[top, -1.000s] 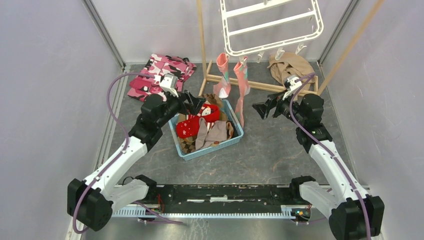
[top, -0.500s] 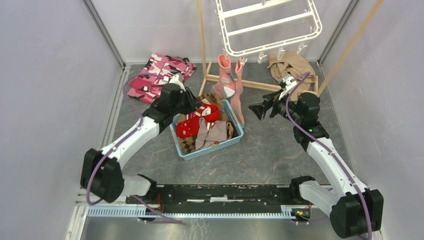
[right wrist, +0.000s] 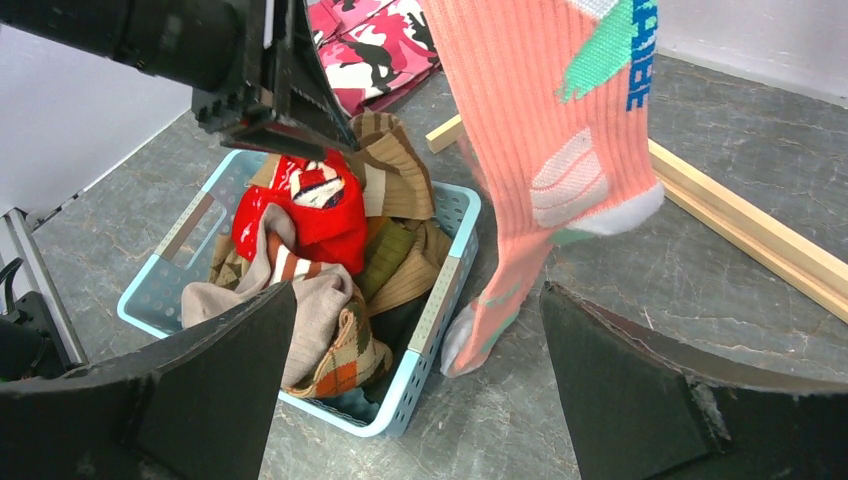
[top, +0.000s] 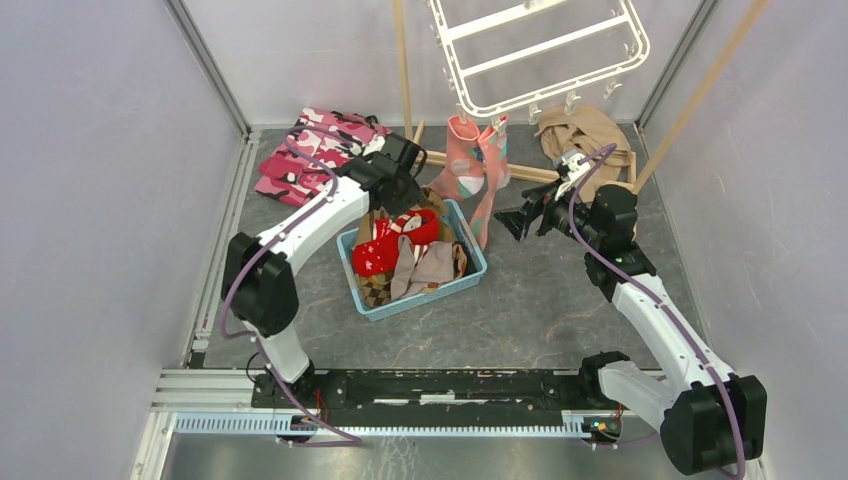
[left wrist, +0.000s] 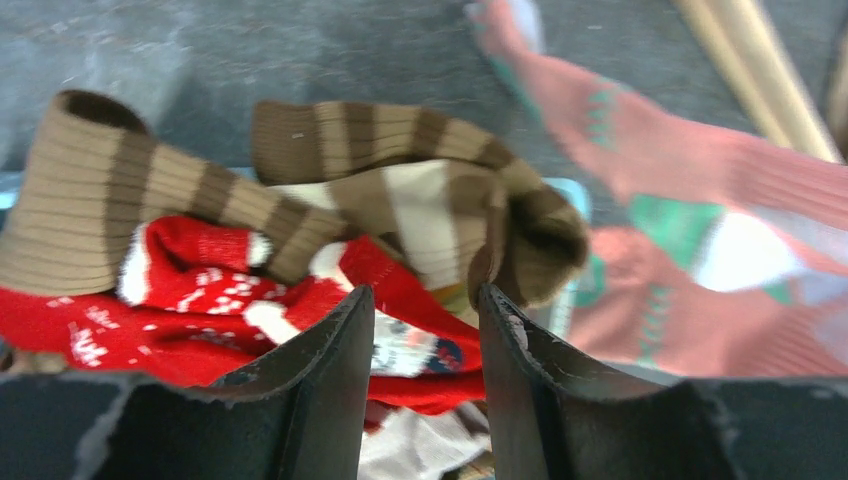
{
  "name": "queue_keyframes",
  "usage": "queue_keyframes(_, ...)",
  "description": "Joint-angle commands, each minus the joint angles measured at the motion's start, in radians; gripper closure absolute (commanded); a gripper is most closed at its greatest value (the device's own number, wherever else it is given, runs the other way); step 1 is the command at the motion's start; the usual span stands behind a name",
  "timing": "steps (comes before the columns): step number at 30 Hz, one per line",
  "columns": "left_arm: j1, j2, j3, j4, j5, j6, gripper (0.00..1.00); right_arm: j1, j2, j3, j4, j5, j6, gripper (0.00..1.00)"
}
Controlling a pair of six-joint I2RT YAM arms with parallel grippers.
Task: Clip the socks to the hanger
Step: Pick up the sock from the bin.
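Two salmon-pink socks (top: 478, 170) hang from clips on the white hanger (top: 550, 47); one fills the top of the right wrist view (right wrist: 540, 130). More socks lie in a light blue basket (top: 432, 292), among them a red one (top: 385, 245) and a brown cream-striped one (left wrist: 400, 190). My left gripper (top: 392, 188) hovers over the basket's far end. Its jaws (left wrist: 425, 292) stand partly apart with nothing between them, and the brown sock's fold touches the right fingertip. My right gripper (top: 518, 222) is wide open (right wrist: 417, 290) to the right of the hanging socks.
A pink camouflage garment (top: 315, 150) lies at the back left and a tan cloth (top: 585, 130) at the back right. The wooden pole stand (top: 405, 80) rises behind the basket, its base bar (right wrist: 760, 240) on the floor. Side walls close in.
My left arm has stretched forward over the basket's far end and its jaws have narrowed from wide open. The hanger and the pink socks have swung. The right arm has barely moved.
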Motion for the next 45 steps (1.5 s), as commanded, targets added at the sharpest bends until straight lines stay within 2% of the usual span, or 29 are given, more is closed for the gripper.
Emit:
queue_keyframes(1, -0.002, 0.042, 0.052, -0.187, -0.136, -0.099, 0.51, 0.005, -0.002, 0.018, 0.031, -0.011, -0.007, 0.02)
queue_keyframes(14, 0.001, 0.007, 0.082, -0.149, -0.207, -0.073, 0.47, 0.004, 0.004, 0.017, 0.032, -0.009, -0.007, 0.02)
queue_keyframes(24, 0.007, 0.019, 0.050, -0.087, -0.154, -0.078, 0.49, 0.004, 0.022, 0.030, 0.034, -0.015, -0.004, 0.02)
queue_keyframes(34, 0.017, 0.095, 0.078, -0.062, -0.097, -0.056, 0.52, 0.004, 0.018, 0.029, 0.037, -0.016, 0.000, 0.02)
queue_keyframes(40, 0.017, 0.080, 0.046, -0.035, -0.086, -0.046, 0.59, 0.006, 0.021, 0.028, 0.040, -0.016, 0.001, 0.02)
queue_keyframes(43, 0.017, 0.066, 0.026, -0.012, -0.074, -0.034, 0.70, 0.006, 0.024, 0.033, 0.042, -0.018, 0.001, 0.02)
queue_keyframes(45, 0.017, 0.047, 0.007, 0.012, -0.068, -0.022, 0.84, 0.007, 0.026, 0.034, 0.041, -0.019, 0.002, 0.02)
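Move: The left hand is half open just above the far left part of the bin. The red sock it goes for lies roughly 4 cm below its fingertips, its middle about 2 cm back. A striped brown sock lies about 4 cm ahead and 4 cm to the right, the grey sock some 11 cm back and 5 cm right, and the nearer hanging pink sock about 8 cm ahead and 14 cm right. From the right hand the red sock is about 27 cm left, 2 cm ahead and well below. The left hand dips about 3 cm towards the red sock while shifting some 3 cm to its left, left side tipping up by some 10 degrees, then lifts a centimetre and hovers over the bin with its fingers still half open. It then drifts back right by about 1.5 cm and a touch forward, sinks again to about 3 cm below where it began, and closes the fingers to about half their earlier gap, bringing the tips together on a fold of the red sock. ##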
